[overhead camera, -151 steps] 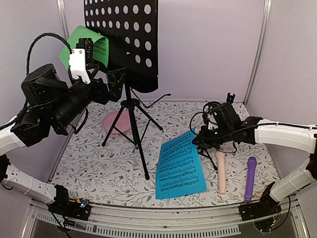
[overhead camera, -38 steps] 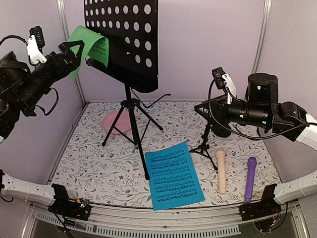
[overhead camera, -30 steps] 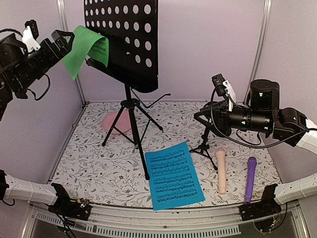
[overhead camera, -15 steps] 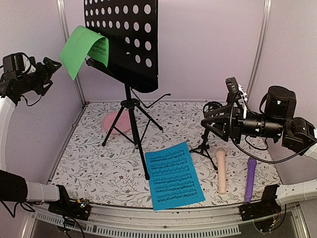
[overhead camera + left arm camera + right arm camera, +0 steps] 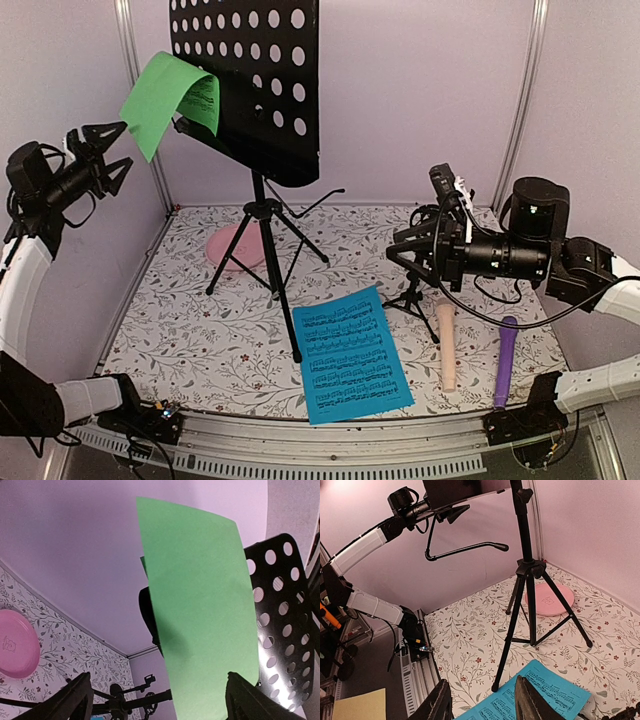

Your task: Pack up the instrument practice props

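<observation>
The green sheet-music paper (image 5: 160, 95) curls over the left edge of the black perforated music rack (image 5: 250, 70), which stands on its tripod (image 5: 268, 250). My left gripper (image 5: 126, 143) hovers open just left of it, and in the left wrist view the green paper (image 5: 200, 610) fills the space ahead of the left gripper (image 5: 157, 675). The blue sheet-music paper (image 5: 350, 355) lies flat at the front. A beige microphone (image 5: 447, 345) and a purple microphone (image 5: 507, 360) lie to its right. A small black mic support (image 5: 412, 295) stands below my right gripper (image 5: 395, 245), which is open and empty (image 5: 481, 678).
A pink plate (image 5: 235, 245) lies behind the tripod legs near the back left. Purple walls close in the floral table (image 5: 200, 330) on three sides. The tripod's legs (image 5: 527, 590) spread wide between the plate and the blue paper (image 5: 545, 695).
My left gripper drew back from the green paper, dropped lower and now points at it from the left. My right gripper rose higher. The paper stayed on the rack.
</observation>
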You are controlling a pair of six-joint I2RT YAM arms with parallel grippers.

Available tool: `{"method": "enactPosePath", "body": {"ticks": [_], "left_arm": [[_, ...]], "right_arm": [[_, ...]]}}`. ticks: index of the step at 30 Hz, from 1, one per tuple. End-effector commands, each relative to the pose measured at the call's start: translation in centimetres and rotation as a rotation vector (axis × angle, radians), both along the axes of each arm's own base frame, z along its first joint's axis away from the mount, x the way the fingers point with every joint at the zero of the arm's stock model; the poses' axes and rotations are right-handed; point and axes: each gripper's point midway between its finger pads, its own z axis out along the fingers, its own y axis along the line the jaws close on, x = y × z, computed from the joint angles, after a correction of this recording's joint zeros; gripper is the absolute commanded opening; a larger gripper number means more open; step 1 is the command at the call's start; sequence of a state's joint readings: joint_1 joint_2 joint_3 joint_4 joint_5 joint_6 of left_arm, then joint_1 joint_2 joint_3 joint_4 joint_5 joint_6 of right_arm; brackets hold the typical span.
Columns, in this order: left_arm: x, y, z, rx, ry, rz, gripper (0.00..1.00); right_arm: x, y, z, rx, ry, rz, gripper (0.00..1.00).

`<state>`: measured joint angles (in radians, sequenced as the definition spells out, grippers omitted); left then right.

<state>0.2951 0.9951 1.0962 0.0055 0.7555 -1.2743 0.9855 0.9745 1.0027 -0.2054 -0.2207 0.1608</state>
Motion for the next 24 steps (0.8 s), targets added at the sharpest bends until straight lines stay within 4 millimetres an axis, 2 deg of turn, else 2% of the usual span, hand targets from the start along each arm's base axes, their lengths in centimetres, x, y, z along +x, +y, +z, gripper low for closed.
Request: {"method": "enactPosePath", "body": {"ticks": [1,10,19,24], "left_arm": [[-1.0,-1.3,3.3,-0.04,-0.119,-0.102,0.93],[0.1,-3.6,2.4,-0.087,-0.121,-0.23,0.84],[0.4,-4.0,2.8,-0.124,-0.153,-0.257,0.72],[0.4,-4.1,3.0,-0.142,-0.166,-0.264,0.59]], "right_arm": [[0.3,0.5,0.7,0.021,-0.041,0.006,0.43],[0.7,0.8,0.5,0.016,-0.056,-0.001,0.43],[0.8,0.7,0.3,0.017,-0.047,-0.012,0.42],[0.9,0.7,0.2,0.019,-0.043,-0.016,0.42]]}}
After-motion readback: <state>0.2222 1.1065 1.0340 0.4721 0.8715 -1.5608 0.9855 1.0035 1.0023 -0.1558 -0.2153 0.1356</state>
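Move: The green sheet curls over the stand's left end, its middle about 11 cm ahead of the left hand, 6 cm to the right and some 4 cm higher, with the free edge hanging nearer. The perforated stand tray is roughly 15 cm ahead, 32 cm right and slightly higher; the pink plate lies far below, around 18 cm ahead and 14 cm right. From the waiting right hand the green sheet is some 27 cm ahead, 45 cm left and 12 cm higher. The left hand eases up about 2 cm first, then slides to the right, some 3.5 cm in all and a touch forward, bringing its fingertips to the near hanging edge of the green sheet. Meanwhile the hand swings about 15 degrees clockwise with its tips lifting slightly, and the wide-open fingers close roughly a third of the way around that edge, though contact with the paper can't be made out. ##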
